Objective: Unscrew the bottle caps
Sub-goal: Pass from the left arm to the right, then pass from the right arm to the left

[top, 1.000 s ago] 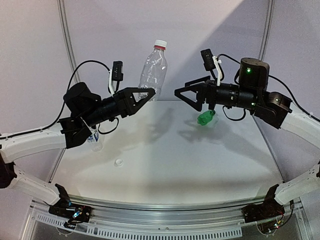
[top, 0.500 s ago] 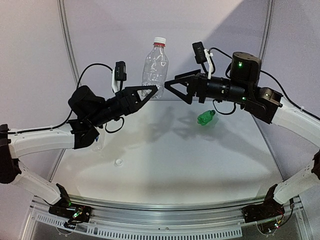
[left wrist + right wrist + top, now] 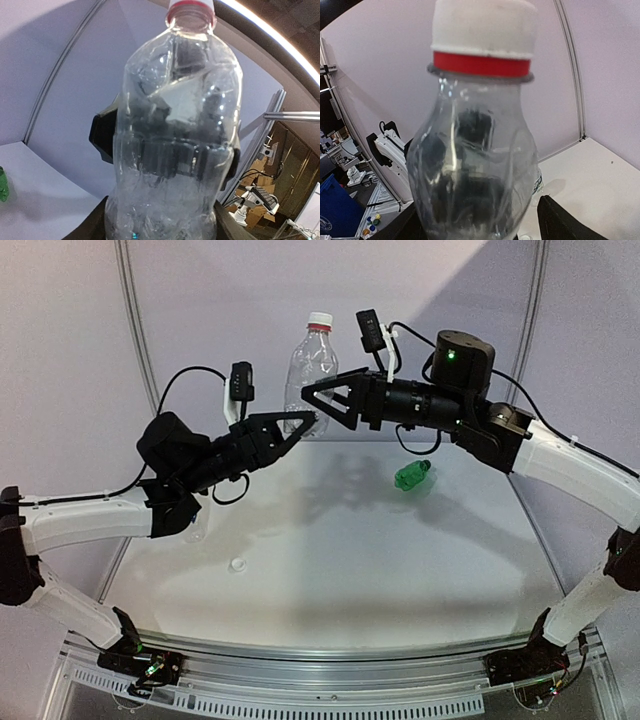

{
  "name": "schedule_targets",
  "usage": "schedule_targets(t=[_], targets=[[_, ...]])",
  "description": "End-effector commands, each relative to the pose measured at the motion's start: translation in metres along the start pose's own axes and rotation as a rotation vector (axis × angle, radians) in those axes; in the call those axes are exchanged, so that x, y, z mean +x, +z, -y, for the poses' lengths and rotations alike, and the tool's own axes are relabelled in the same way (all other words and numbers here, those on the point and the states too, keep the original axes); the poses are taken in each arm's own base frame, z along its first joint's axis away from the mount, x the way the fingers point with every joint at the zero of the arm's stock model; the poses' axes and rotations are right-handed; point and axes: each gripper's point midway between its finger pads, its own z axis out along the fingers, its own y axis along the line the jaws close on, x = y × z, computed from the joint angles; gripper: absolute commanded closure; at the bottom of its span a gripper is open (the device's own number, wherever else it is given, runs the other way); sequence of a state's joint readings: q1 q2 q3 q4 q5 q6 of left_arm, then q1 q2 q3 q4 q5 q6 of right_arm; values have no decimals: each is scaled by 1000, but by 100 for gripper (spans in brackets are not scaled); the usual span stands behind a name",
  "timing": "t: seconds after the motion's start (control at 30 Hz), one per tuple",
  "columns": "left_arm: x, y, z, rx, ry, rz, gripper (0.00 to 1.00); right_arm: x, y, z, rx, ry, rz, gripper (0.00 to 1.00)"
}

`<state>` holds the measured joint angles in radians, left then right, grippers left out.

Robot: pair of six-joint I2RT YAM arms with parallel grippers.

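A clear unlabelled bottle stands upright in the air, and my left gripper is shut on its lower body. Its white cap sits over a red ring and is still on the neck. My right gripper is at the bottle's middle, open, with a finger on either side. In the right wrist view the bottle fills the space between the fingers, with a gap on the right side, and the cap is above. The left wrist view shows the bottle squeezed between the jaws.
A green bottle lies on the table at the back right. A labelled clear bottle sits by the left arm. A loose white cap rests on the table's left side. Frame posts stand at both back corners.
My right arm has swung left and up from above the green bottle to the held bottle. My left arm lifted the bottle slightly, then stayed still.
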<state>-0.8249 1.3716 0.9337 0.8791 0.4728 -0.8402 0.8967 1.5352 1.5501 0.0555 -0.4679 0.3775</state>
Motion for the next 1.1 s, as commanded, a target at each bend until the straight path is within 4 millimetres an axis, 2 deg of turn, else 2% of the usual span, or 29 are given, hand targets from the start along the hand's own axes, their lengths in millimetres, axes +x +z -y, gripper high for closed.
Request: schedule_targets(t=[0.0,0.1,0.23,0.33,0.37,0.5,0.67,0.93,1.07], targets=[[0,6,2,33,11,-21,83,-1,16,-8,-64,30,-3,26],[-1,4,2,34,9,-12,83,1,21,-8,-80,37,-6,34],[-2,3,3,30,12,-11,82,2,22,-8,-85,41,-7,53],[-2,3,3,27,16,-12,78,2,22,-7,-83,44,-5,63],[-2,3,3,22,20,-15,71,1,22,-8,-83,46,-4,65],[-1,-1,1,-21,45,-29,34,0,21,-7,-72,43,-2,69],[-2,-15,0,-114,130,-64,2,7,14,-4,-37,18,-39,70],[-10,-41,9,-257,307,-161,1,42,-12,-2,18,-15,-176,72],[-17,-39,15,-280,350,-211,1,61,-22,-4,16,-43,-264,72]])
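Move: The clear bottle stands upright in mid-air, its base still held by the left hand, its middle some 6 cm straight above that hand and 1 cm to its right. From the right hand, open around it, its middle is 2 cm to the left and 2 cm up. Far below on the table, the green bottle lies about 34 cm ahead of the right hand and 24 cm to its right, and the loose white cap 5 cm ahead of the left hand and 20 cm to its left. The right fingers close on the clear bottle's body, just above the left hand's grip, after easing 2 cm farther left, while the left hand holds nearly still. Then the left fingers open wide and let go of the base, and that hand backs off about 5 cm to the left, also back and up. The right keeps its grip and lowers the bottle about 3 cm, drifting right and back, its fingers dipping some 10 degrees. ##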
